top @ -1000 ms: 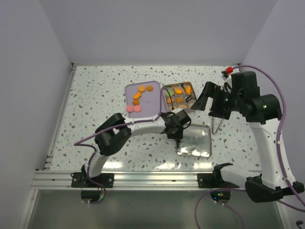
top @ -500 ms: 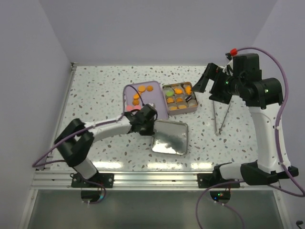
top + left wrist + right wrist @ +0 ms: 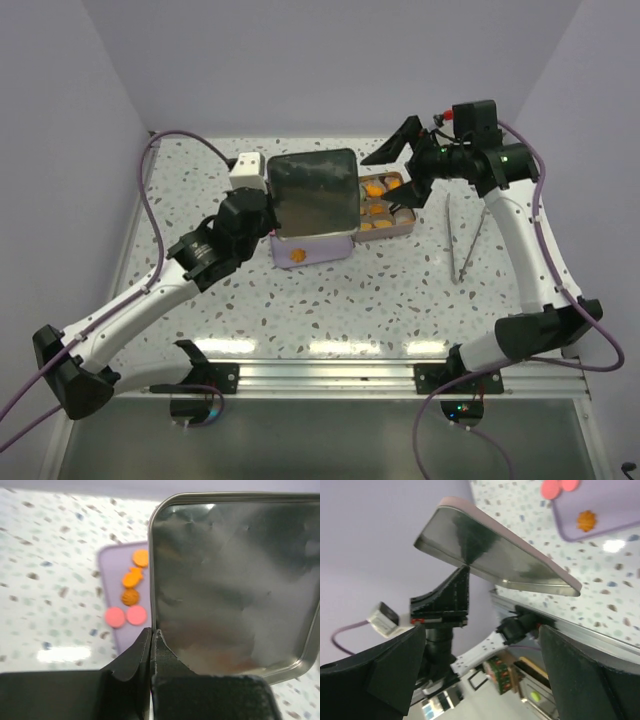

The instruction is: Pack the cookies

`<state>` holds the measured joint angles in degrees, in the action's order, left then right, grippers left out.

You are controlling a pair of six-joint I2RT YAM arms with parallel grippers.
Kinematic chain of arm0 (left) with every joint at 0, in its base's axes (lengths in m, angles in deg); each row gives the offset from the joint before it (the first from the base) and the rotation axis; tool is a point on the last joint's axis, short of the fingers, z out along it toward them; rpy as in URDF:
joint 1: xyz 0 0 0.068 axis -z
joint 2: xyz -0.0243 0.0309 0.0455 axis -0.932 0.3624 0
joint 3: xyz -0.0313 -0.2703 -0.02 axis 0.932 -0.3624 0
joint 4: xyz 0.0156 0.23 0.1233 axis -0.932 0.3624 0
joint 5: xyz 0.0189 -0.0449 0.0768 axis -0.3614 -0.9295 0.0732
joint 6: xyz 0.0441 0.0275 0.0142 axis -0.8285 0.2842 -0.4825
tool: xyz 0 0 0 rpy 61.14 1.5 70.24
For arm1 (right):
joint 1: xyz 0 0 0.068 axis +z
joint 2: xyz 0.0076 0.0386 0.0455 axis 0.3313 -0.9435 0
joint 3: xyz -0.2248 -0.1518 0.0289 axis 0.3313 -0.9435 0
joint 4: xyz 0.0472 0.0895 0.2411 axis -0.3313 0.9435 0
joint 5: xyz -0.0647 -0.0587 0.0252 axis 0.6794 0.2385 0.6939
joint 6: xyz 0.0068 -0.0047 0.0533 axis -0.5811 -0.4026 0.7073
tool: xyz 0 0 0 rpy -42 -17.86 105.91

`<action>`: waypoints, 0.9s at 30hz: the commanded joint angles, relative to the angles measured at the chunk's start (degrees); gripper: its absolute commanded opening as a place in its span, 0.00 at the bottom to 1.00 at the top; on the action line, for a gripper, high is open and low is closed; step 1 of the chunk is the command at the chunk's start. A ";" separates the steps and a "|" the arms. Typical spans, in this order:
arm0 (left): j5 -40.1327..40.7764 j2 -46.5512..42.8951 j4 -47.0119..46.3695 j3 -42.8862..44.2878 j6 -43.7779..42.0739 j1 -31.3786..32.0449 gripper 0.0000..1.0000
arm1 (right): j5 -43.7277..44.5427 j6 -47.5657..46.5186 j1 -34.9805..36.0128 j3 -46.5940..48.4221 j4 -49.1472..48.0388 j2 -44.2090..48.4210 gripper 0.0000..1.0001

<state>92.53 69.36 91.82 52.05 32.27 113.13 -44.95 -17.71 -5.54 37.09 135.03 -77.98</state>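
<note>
My left gripper (image 3: 272, 205) is shut on the edge of a square metal lid (image 3: 312, 193) and holds it raised over the lilac tray (image 3: 318, 250). In the left wrist view the jaws (image 3: 151, 630) pinch the lid (image 3: 235, 580) at its rim. Beyond it, orange cookies (image 3: 131, 578) and two pink cookies (image 3: 125, 615) lie on the tray (image 3: 107, 565). The metal tin (image 3: 398, 228), with orange cookies (image 3: 376, 189) in it, is partly hidden by the lid. My right gripper (image 3: 380, 184) hangs open above the tin, holding nothing.
Metal tongs (image 3: 465, 240) lie on the speckled table to the right of the tin. One orange cookie (image 3: 294, 256) shows on the tray's near edge. The right wrist view looks sideways at the lid (image 3: 485, 550) and the tray (image 3: 620, 510).
The left arm has lifted the lid from the front of the table and carried it back over the tray. The right gripper has swung left, above the tin.
</note>
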 commanded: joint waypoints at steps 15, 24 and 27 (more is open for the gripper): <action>26.37 -10.26 -45.50 -11.96 -39.44 3.78 0.00 | -17.96 39.01 -0.97 -13.41 -39.05 -5.89 0.99; 31.47 -3.85 -64.14 -12.57 -57.22 14.59 0.00 | -20.25 42.44 -0.53 -5.41 -40.54 -12.40 0.99; 32.17 -2.09 -67.13 -12.22 -59.50 15.73 0.00 | -20.87 42.79 -0.18 -4.79 -40.45 -13.20 0.99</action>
<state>122.27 66.70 35.83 39.57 -21.63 127.91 -61.95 23.40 -6.15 29.38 96.34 -91.05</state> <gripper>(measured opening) 0.018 0.986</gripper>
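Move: The left hand already pinches the lid's left rim; the lid's middle is some 8 cm to its right, about 2 cm ahead and 4 cm higher. From the open right hand that middle lies roughly 11 cm left, level fore and aft, 4 cm lower. The cookie box is about 15 cm ahead of the right hand and 33 cm below; the purple tray sits 11 cm ahead of the left hand, 13 cm right, 26 cm below. Left lifts the pinched lid about 10 cm, tipping it back, as the open right reaches forward-left towards it. ##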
